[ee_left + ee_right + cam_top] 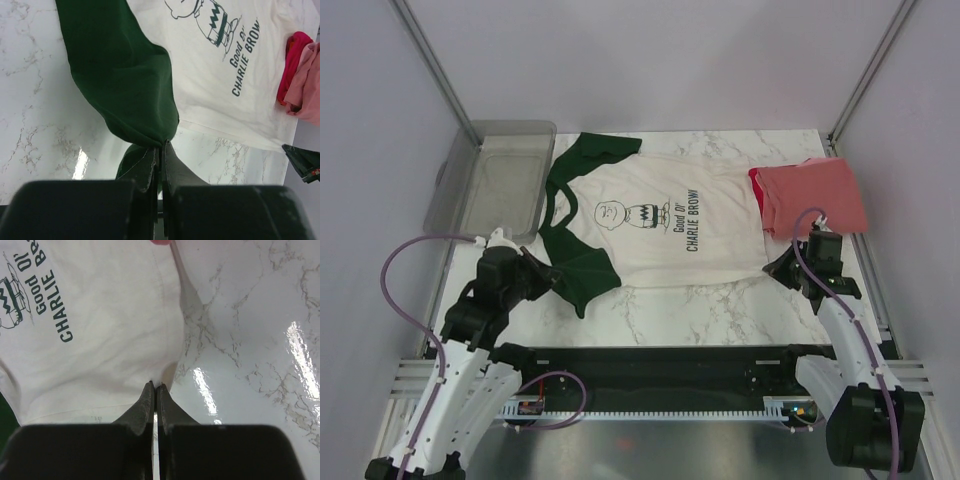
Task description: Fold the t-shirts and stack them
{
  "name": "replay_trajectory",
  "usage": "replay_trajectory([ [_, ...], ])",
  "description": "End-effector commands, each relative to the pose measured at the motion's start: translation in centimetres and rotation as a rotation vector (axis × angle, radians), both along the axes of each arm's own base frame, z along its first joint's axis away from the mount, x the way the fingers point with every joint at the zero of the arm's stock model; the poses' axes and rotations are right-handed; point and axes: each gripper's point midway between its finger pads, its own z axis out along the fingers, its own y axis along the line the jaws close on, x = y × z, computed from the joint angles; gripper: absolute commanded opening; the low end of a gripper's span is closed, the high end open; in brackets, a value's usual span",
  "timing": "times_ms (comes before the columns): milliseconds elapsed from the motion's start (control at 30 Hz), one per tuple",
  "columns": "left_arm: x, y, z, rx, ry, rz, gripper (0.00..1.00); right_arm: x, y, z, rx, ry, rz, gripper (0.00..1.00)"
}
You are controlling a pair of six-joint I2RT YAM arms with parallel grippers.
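A cream-white t-shirt [660, 225] with dark green sleeves and a black cartoon print lies spread across the marble table, neck to the left. My left gripper [548, 276] is shut on its near green sleeve [125, 75], which is lifted off the table. My right gripper [782, 268] is shut on the shirt's near hem corner [160, 371]. The coral-red t-shirt [815, 195] lies bunched at the right, partly over the white shirt's hem; it also shows in the left wrist view as a red-pink heap [302, 80].
A clear grey plastic bin [495, 180] stands at the back left. Metal frame posts rise at both back corners. A black rail [650, 365] runs along the near table edge between the arm bases.
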Motion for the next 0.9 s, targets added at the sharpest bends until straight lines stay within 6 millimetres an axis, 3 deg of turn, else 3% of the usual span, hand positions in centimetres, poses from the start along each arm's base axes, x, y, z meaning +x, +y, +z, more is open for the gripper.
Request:
replay_trajectory([
  [0,1.8,0.3,2.9,0.002,-0.068,0.040,0.02,2.1,-1.2,1.7,-0.052,-0.055,-0.023,0.00],
  [67,2.6,0.3,3.7,0.013,-0.084,0.042,0.02,2.6,-1.5,2.2,-0.071,-0.062,-0.030,0.00],
  [333,5.4,-0.4,3.4,0.060,-0.055,0.016,0.02,3.6,-2.1,1.8,-0.098,-0.041,-0.029,0.00],
  [867,9.3,-1.4,3.1,0.127,-0.047,-0.041,0.02,3.7,-2.3,0.9,-0.119,-0.031,-0.022,0.00],
])
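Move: The left hand holds the white t-shirt's near green sleeve. The neck band lies about 20 cm straight ahead and 10 below, the cartoon print equally far ahead but 17 to the right, and the grey tray about 28 ahead and 18 left. The right hand holds the near hem corner: the folded red t-shirt lies about 20 cm ahead and 12 right, the lettering some 15 ahead and 19 left, both slightly below. Keeping the green sleeve pinched in shut fingers, the left hand carries it almost level and straight forward about 7.5 cm, over the near edge of the shirt towards the neck band, with only a slight roll of the wrist. The right hand keeps its pinch on the near hem corner and eases some 2.5 cm forward and a little right, towards the folded red t-shirt, then holds that corner there while the left goes on forward. ##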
